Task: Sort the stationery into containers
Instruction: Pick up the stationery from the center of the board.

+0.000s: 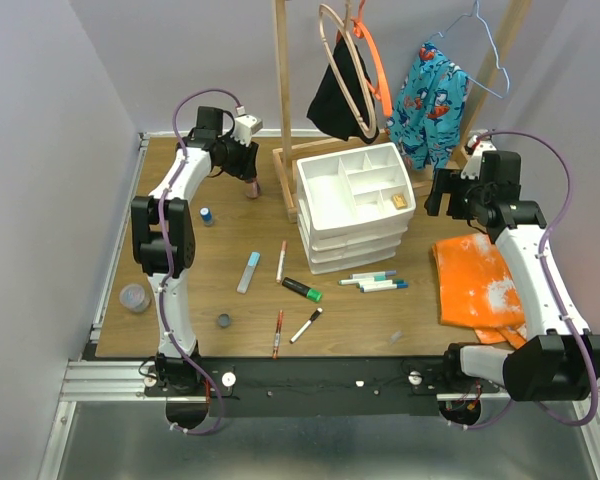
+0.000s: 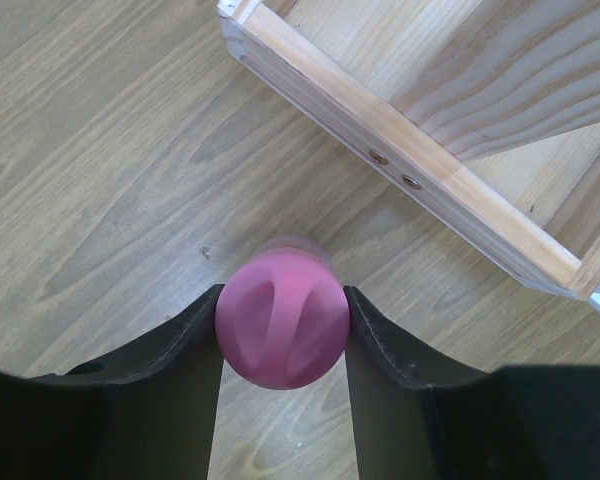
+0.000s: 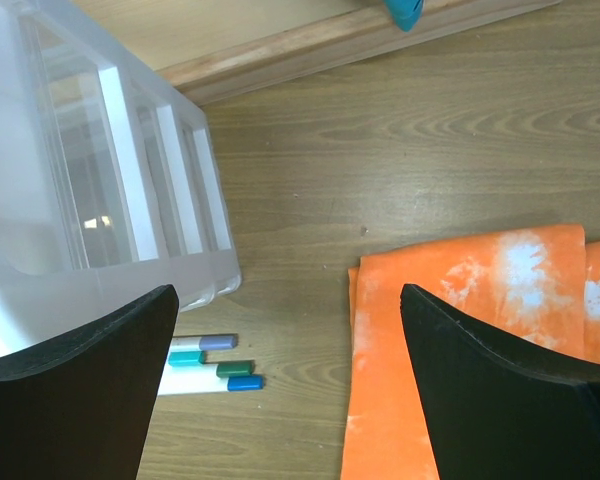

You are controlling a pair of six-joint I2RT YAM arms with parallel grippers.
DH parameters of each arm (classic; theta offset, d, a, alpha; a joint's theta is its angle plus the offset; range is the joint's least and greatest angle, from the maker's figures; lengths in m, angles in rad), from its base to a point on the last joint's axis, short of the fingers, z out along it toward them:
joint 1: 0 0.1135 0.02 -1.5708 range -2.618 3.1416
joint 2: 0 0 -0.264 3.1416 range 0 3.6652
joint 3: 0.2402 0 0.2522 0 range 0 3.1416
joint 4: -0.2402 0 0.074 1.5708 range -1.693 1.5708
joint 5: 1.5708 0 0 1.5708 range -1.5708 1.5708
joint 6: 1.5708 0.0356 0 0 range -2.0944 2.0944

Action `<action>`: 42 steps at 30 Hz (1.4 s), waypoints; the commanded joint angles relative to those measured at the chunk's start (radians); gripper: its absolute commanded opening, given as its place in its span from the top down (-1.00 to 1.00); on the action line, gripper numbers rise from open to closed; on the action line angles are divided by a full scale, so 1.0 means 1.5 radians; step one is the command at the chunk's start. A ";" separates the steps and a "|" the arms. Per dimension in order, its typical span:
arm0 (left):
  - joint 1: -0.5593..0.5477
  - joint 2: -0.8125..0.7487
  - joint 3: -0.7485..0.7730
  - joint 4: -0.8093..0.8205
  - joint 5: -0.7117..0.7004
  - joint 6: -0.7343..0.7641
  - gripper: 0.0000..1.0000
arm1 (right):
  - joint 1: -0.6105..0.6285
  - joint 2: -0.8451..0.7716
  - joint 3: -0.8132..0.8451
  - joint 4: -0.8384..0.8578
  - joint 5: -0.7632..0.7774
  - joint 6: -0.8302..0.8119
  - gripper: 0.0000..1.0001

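Observation:
My left gripper (image 1: pixel 251 181) (image 2: pixel 282 305) is at the back left of the table, its two fingers pressed against both sides of the pink-capped bottle (image 2: pixel 282 320) (image 1: pixel 253 191), which stands on the wood. The white drawer organiser (image 1: pixel 355 250) (image 3: pixel 100 170) stands mid-table with a divided tray on top. My right gripper (image 1: pixel 440 195) (image 3: pixel 290 310) hangs open just right of it, holding nothing. Loose on the table lie a small blue-capped bottle (image 1: pixel 206 215), a light-blue bar (image 1: pixel 248 271), a green-capped marker (image 1: pixel 302 289), a red pen (image 1: pixel 277 333) and several capped markers (image 1: pixel 373 281) (image 3: pixel 215 365).
The wooden rack base (image 2: pixel 410 160) lies close to the right of the pink bottle, with clothes hanging above it. An orange cloth (image 1: pixel 475 280) (image 3: pixel 460 340) lies under the right arm. A tape roll (image 1: pixel 134 297) sits at the table's left edge.

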 commanded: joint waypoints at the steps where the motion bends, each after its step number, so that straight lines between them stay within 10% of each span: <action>1: 0.005 0.003 0.010 -0.006 0.029 -0.010 0.06 | -0.001 -0.016 -0.014 0.010 -0.001 0.004 -1.00; 24: -0.070 -0.471 -0.120 -0.223 0.154 0.033 0.24 | -0.001 -0.057 -0.054 0.004 0.006 -0.027 -1.00; 42: -0.214 -0.348 0.206 -0.247 0.144 -0.017 0.31 | 0.000 -0.116 -0.081 -0.016 0.004 -0.026 -1.00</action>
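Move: The left fingers are already shut on the pink cap of the bottle. The white drawer box lies about 27 cm to this hand's right and some 11 cm nearer in, its middle roughly level with the hand. The wooden rack foot is about 9 cm to the right and 3 cm below. The blue-capped pot stands 11 cm left and 7 cm back, about 5 cm lower. From the idle right hand the drawer box is about 19 cm left, 8 cm ahead and 9 cm below. Keeping its pinch on the pink cap, the left hand lifts the bottle off the table, rising about 34 cm while drawing back some 22 cm. It then also swings about 12 cm right, ending high above the table, left of and nearer in than the drawer box. The wrist turns clockwise and tips up, each some 25 degrees, so the fingers point over the box. The empty, open right hand eases back about 3 cm. ##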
